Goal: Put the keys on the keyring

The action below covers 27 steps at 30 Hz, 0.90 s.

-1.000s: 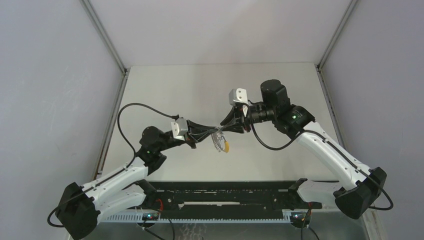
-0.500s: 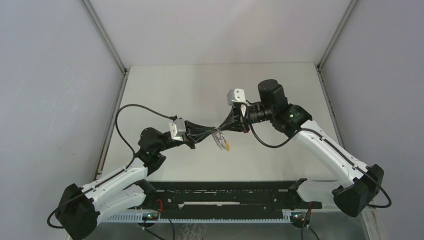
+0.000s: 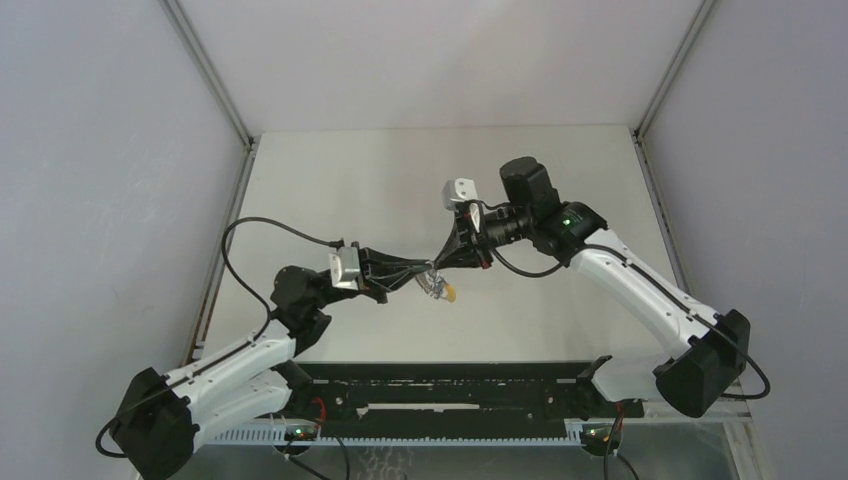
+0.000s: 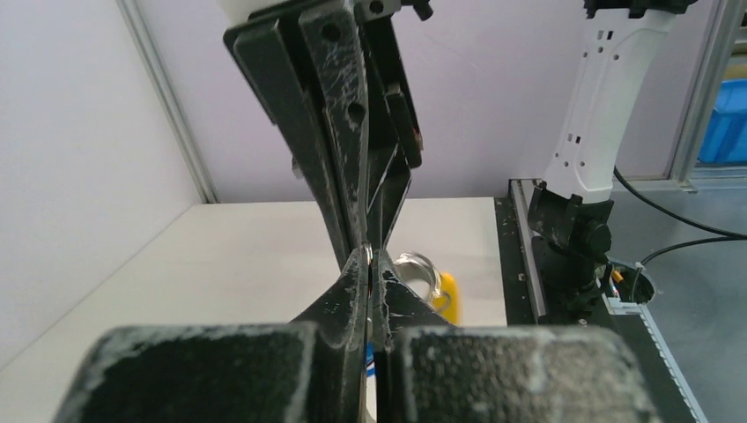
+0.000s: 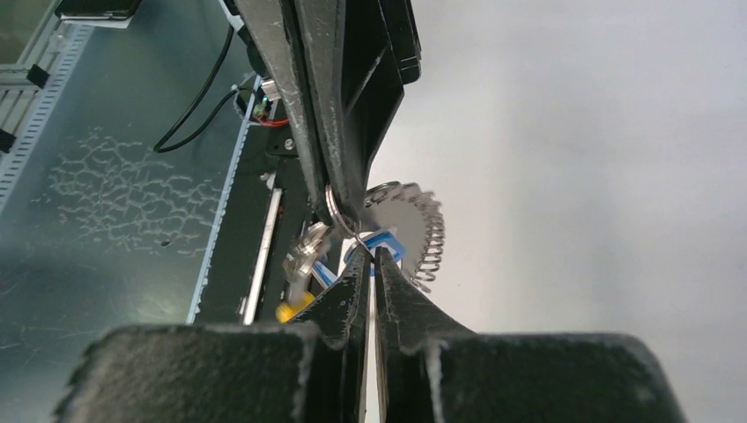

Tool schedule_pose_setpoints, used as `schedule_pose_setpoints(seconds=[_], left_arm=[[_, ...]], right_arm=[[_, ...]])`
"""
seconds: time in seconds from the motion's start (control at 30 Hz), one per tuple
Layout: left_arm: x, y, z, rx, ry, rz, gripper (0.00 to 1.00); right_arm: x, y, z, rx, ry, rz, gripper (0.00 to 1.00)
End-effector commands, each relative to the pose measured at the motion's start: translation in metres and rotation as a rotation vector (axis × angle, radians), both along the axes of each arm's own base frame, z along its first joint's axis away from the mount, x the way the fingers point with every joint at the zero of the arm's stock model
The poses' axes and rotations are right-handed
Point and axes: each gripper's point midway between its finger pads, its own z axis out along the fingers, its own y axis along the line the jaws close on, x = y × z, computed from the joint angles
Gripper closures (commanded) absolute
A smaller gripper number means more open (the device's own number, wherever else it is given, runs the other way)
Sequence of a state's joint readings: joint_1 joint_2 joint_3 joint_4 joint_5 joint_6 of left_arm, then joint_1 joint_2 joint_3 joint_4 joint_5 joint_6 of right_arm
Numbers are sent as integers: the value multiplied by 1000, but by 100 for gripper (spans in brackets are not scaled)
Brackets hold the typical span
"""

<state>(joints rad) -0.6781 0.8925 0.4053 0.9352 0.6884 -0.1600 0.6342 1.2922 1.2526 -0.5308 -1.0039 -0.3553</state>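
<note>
Above the middle of the table, my left gripper [image 3: 430, 279] and right gripper [image 3: 441, 268] meet tip to tip. The left gripper [image 4: 370, 257] is shut on the silver wire of the keyring [image 4: 421, 267]. The ring's jagged coil [image 5: 421, 225] and its yellow section [image 5: 289, 310] hang beside the tips. The right gripper [image 5: 370, 253] is shut, its tips on the silver wire of the ring. In the right wrist view, a silver blade [image 5: 308, 251] dangles lower left. In the top view the keyring [image 3: 447, 291] is a small blur with a yellow end.
The white table [image 3: 400, 180] is walled left, right and behind, with metal posts at the far corners. A black rail [image 3: 450, 385] runs along the near edge between the arm bases. The left arm's cable [image 3: 270, 225] loops over the table's left side.
The right gripper's jaws closed at the ring. Both arms shifted a little to the left, carrying the keyring with them. The left gripper stayed shut.
</note>
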Motion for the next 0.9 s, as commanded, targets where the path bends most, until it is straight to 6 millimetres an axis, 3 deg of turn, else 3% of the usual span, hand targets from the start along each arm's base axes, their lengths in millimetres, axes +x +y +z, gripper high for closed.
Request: schedule_pose_setpoints(seconds=[0.0, 0.13, 0.47, 0.87], left_arm=[[-18, 7, 33, -117, -118, -46, 100], [-18, 6, 29, -110, -113, -52, 100], [-19, 7, 25, -112, -108, -53, 100], [-27, 9, 33, -146, -117, -83, 100]], right_arm=[[-5, 8, -3, -48, 12, 31, 100], [-6, 7, -6, -71, -7, 27, 93], [-14, -15, 25, 77, -221, -24, 78], [-17, -1, 39, 214, -279, 17, 76]])
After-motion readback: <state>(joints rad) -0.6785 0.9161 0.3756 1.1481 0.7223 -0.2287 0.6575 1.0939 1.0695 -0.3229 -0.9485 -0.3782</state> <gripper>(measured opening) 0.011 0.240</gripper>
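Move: The right gripper's shut tips are on the thin split ring, whose middle lies about 1 cm to their left and 1 cm up. From the right hand, the blue key tags hang about 5 cm below and 1 cm back, the yellow strip 4 cm back, 2 cm right and 5 cm below, and the metal coil 2 cm left, 1 cm ahead and 3 cm below. The left gripper already holds the ring, with its middle about 1 cm to that hand's right and 1 cm below. Keep the left gripper shut on the split ring and ease it up and back, some 2 cm each way. Dip the right gripper about 1.5 cm with the ring at its tips, start opening its fingers, then draw it clear to the right, up about 3 cm and slightly back, rolling the wrist some 10 degrees; finish by easing slightly back to the left. ##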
